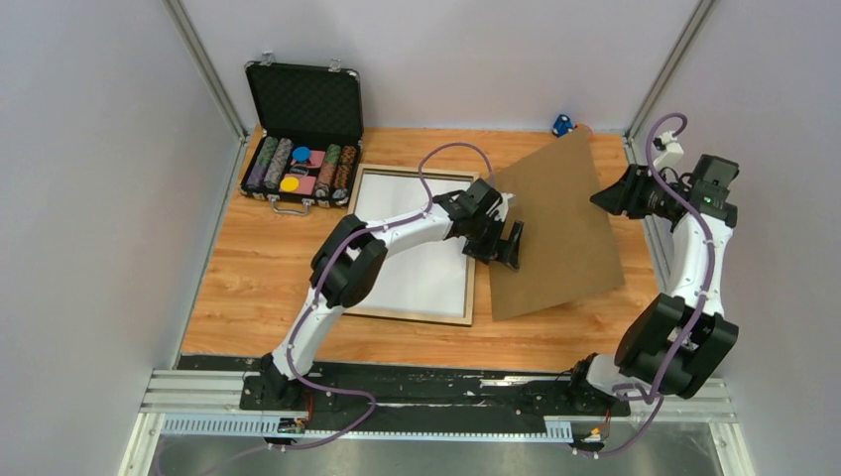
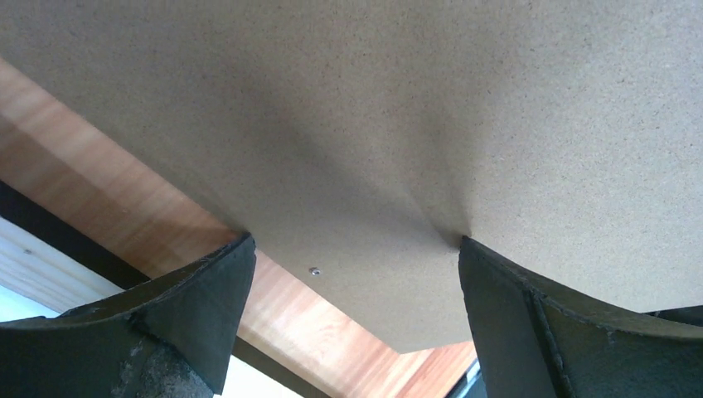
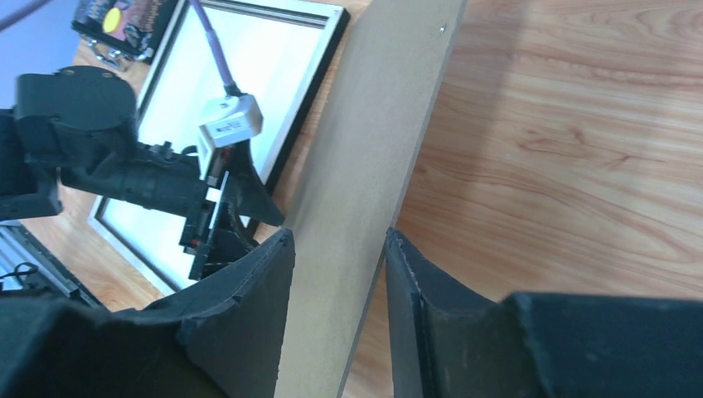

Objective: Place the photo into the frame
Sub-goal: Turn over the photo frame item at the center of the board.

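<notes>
The frame (image 1: 412,173) lies flat on the table left of centre, pale wood edge up, its inside plain white; in the right wrist view its edge (image 3: 327,50) looks black. No beach print shows, so the photo is out of view. A brown backing board (image 1: 560,223) stands tilted right of the frame, right edge raised. My right gripper (image 1: 607,196) is part open at that raised edge, with the board (image 3: 373,149) between both fingers (image 3: 338,236). My left gripper (image 1: 501,241) is open at the board's left edge, both fingertips against the board's face (image 2: 414,124).
An open black chip case (image 1: 302,139) with coloured chips stands at the back left. A small blue object (image 1: 562,125) sits by the back wall behind the board. Grey walls and metal posts close in the wooden table (image 1: 258,268) on three sides.
</notes>
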Robot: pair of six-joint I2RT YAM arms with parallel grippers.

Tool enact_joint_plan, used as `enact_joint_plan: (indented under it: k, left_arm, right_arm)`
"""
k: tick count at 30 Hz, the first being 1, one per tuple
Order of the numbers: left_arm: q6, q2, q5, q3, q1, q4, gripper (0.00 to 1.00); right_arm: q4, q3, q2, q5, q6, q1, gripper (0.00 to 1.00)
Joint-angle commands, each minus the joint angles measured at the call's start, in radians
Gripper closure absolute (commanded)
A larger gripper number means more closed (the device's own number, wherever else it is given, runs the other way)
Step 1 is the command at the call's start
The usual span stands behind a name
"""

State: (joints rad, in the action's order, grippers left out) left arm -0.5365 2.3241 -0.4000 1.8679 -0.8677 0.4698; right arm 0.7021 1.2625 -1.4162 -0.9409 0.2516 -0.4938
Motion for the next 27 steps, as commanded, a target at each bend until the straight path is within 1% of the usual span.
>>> enact_joint_plan:
  k: [1,10,17,27]
  left_arm:
    - [0.009,-0.013,-0.039,-0.055,-0.03,-0.024,0.0]
    - [0.014,-0.053,-0.07,-0.066,-0.019,-0.036,0.0]
    - [0.019,-0.083,-0.115,-0.082,0.015,-0.042,0.0]
    - [0.062,-0.123,-0.159,-0.077,0.07,0.002,0.0]
  right_arm:
    - [0.146,-0.026,0.078,-0.171,-0.071,0.062,0.58]
    - [0.145,-0.003,0.157,-0.177,-0.137,0.133,0.57]
    - [0.146,0.006,0.197,-0.176,-0.17,0.204,0.56]
    - [0.14,0.056,0.206,-0.173,-0.21,0.293,0.52]
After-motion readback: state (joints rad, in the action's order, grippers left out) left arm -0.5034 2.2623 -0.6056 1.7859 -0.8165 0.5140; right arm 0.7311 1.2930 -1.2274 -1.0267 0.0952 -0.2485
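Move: My right hand already carries the brown photo board by its right edge, between half-open fingers; the board's middle is about 10 cm to the left, level fore and aft and some 10 cm lower. Beyond it the wooden frame's middle lies roughly 38 cm left of that hand, straight across and 21 cm below. My left hand has the board's middle some 9 cm to its right and 6 cm above, and the frame's middle about 22 cm to its left, 3 cm below. I swing the board's raised right edge over towards my left hand and the frame: my right hand travels about 11 cm left and 7 cm up, drawing back 4 cm and turning some 15 degrees counter-clockwise, fingers still half open with one behind the board. My wide-open left hand keeps a fingertip against the board near its low edge, easing back, then left and slightly up. ##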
